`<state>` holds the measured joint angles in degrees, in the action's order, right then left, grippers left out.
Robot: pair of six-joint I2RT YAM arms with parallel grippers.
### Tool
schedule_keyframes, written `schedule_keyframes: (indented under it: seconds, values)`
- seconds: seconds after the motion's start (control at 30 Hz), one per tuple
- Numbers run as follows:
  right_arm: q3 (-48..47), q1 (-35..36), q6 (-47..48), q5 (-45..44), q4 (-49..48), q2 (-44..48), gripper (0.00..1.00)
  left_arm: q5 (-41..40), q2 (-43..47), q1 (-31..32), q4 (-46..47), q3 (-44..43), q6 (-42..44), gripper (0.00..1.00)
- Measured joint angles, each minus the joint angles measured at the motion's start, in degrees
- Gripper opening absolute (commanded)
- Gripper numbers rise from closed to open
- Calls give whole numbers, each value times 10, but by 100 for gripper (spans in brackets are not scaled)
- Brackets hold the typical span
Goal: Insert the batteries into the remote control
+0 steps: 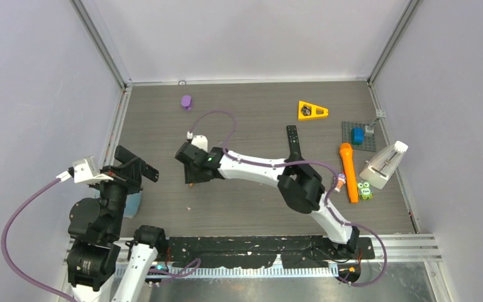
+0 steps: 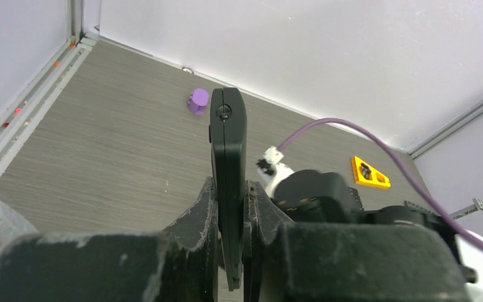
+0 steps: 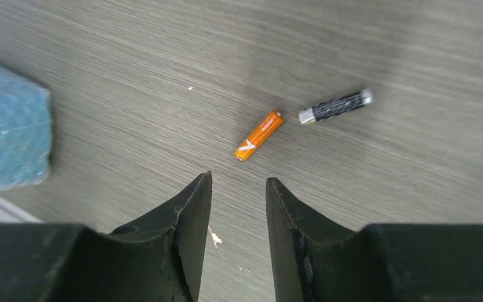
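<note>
My left gripper (image 2: pixel 231 189) is shut on a black remote control (image 2: pixel 227 151), held on edge above the table's left side; in the top view that remote (image 1: pixel 136 165) sticks out of the gripper (image 1: pixel 124 171). Two batteries lie on the table just ahead of my right gripper (image 3: pixel 239 184): an orange one (image 3: pixel 258 135) and a dark grey one (image 3: pixel 335 106). The right gripper is open, nothing sits between its fingers, and it hovers near the table's middle (image 1: pixel 192 171).
A second black remote (image 1: pixel 294 143) lies mid-table. A blue bag (image 3: pixel 6 126) is by the left arm. At the right are a long orange stick (image 1: pixel 348 171), green toy (image 1: pixel 365 189), white object (image 1: pixel 383 165) and grey baseplate (image 1: pixel 368 143). A purple piece (image 1: pixel 186 101) and orange wedge (image 1: pixel 312 111) sit at the back.
</note>
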<state>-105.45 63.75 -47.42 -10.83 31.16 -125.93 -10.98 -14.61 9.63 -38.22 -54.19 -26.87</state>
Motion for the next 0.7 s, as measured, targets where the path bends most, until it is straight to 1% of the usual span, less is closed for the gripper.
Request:
schedule_keyframes:
  seconds: [0.2, 0.4, 0.57, 0.6, 0.7]
  values:
    - [-79, 38, -64, -56, 72, -82, 47, 0, 28, 0, -27, 9, -2, 0]
    - [-127, 48, -105, -117, 112, -120, 47, 0, 54, 0, -40, 21, -12, 0]
    - [-159, 46, -120, -163, 120, -146, 48, 0, 74, 0, -51, 26, -17, 0]
    - [-164, 45, -121, -170, 120, -150, 48, 0, 78, 0, -53, 26, -17, 0]
    - [-181, 44, -120, -186, 120, -163, 42, -1, 89, 0, -58, 26, -18, 0]
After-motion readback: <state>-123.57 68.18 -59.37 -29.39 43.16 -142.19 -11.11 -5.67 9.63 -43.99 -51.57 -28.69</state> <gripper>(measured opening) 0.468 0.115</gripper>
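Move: The orange battery lies almost under the right hand, about 8 cm below, some 1 cm ahead and 1 cm to its left. The black battery stands at the same depth, about 5 cm ahead of the hand and 4 cm to its right; the small battery cover lies around 6 cm ahead and 18 cm to the right. From the left hand, which holds the remote, the orange battery is roughly 10 cm ahead, 12 cm right and 35 cm below. Down towards the orange battery goes the right hand, about 5 cm, first easing 2 cm back and slightly left, then slowing and swinging forward again by some 3.5 cm. The wrist turns about 15 degrees clockwise and the fingers stay half open. The left hand, still gripping the remote, draws back some 3 cm and sinks a little. ##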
